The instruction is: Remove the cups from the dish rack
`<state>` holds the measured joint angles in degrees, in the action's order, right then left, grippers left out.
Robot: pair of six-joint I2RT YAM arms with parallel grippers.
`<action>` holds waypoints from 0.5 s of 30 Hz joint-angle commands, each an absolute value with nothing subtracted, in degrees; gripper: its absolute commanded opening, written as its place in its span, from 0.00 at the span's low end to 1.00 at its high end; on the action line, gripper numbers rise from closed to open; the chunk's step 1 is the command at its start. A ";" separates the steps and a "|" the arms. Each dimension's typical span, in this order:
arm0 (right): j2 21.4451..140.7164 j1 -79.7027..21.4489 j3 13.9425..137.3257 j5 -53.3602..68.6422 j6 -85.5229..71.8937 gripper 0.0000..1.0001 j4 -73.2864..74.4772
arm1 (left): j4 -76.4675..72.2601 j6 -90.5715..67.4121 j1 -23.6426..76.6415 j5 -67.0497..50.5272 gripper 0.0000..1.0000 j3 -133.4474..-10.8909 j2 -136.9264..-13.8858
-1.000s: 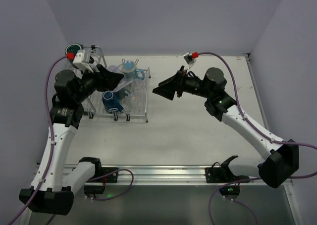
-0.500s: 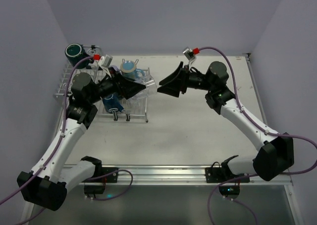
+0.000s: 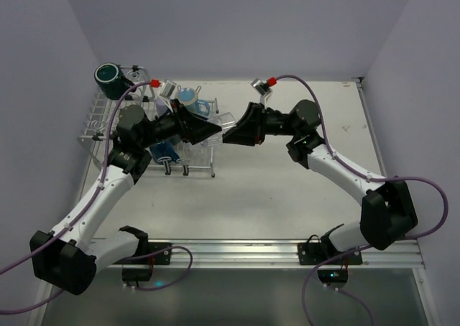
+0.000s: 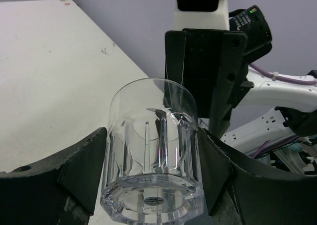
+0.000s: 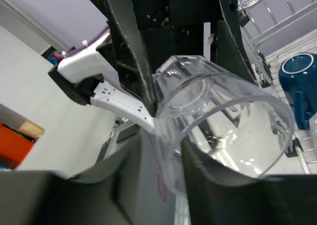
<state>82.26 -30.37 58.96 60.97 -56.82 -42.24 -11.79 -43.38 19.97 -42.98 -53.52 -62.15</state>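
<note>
A clear ribbed glass (image 3: 225,123) hangs in mid-air to the right of the dish rack (image 3: 97,121), its mouth towards the right arm. My left gripper (image 3: 213,131) is shut on the base of the glass (image 4: 153,155), one finger on each side. My right gripper (image 3: 235,133) meets it from the right. Its fingers straddle the near wall of the glass (image 5: 218,116) at the rim, one inside and one outside, and a gap shows beside the outer finger (image 5: 106,195). A dark teal cup (image 3: 108,77), a light blue cup (image 3: 188,96) and a blue mug (image 3: 164,152) stay at the rack.
The silver wire rack fills the table's back left, and the blue mug (image 5: 299,86) lies on its grid. Both arms meet near the rack's right edge. White tabletop (image 3: 302,189) stretches to the right and front. Walls close in at the back and both sides.
My left arm has carried the glass rightwards off the rack. My right arm has shifted only slightly, and its fingers have narrowed around the glass rim.
</note>
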 commanded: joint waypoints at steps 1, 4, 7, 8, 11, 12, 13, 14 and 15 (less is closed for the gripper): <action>81.92 -30.59 57.84 62.49 -60.56 0.33 -49.66 | -18.10 -45.70 20.48 -42.54 0.26 -53.53 -61.79; 80.16 -30.32 56.08 60.04 -59.68 0.00 -49.57 | -17.15 -45.00 20.48 -40.87 0.57 -54.14 -61.35; 78.75 -29.36 54.76 58.19 -59.50 0.00 -49.31 | -12.58 -41.58 20.48 -38.33 0.87 -55.98 -60.74; 78.58 -29.01 54.58 58.01 -59.50 0.00 -48.35 | -10.83 -38.79 20.48 -36.06 0.97 -56.68 -60.12; 77.00 -25.59 53.97 56.69 -58.19 0.00 -42.58 | -2.22 -31.50 20.48 -28.95 1.00 -61.24 -58.37; 76.47 -23.40 53.88 56.25 -56.27 0.00 -40.28 | -0.28 -29.81 20.48 -26.83 1.00 -62.04 -57.84; 76.03 -22.25 54.23 54.94 -54.60 0.00 -37.56 | 4.87 -28.05 20.48 -24.54 1.00 -62.66 -56.70; 74.81 -21.19 54.75 53.54 -48.84 0.00 -28.65 | 6.57 -25.08 20.48 -20.69 1.00 -63.36 -56.08; 74.27 -19.70 57.19 51.09 -44.52 0.00 -21.87 | 9.64 -23.83 20.48 -18.83 1.00 -63.46 -55.55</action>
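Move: The clear cup is already in the left fingers, its middle about 3 cm right and 1 cm ahead of that hand, level with it. From the right hand, whose half-open fingers straddle the back wall of its rim, the middle is roughly 4 cm ahead and 3 cm left. Down on the rack, from the left hand: light blue mug some 32 cm ahead, 11 left; navy mug about 12 ahead, 19 left; both roughly 27 below. The right fingers shut first, pinching the back wall of the clear cup's rim with one finger inside and one outside, and only then do the left fingers spread wide and let go. The hands part: the right carries the cup about 5 cm right and forward, sinking a little and turning some 10 degrees clockwise, while the left backs off about 4 cm left, forward and up. ##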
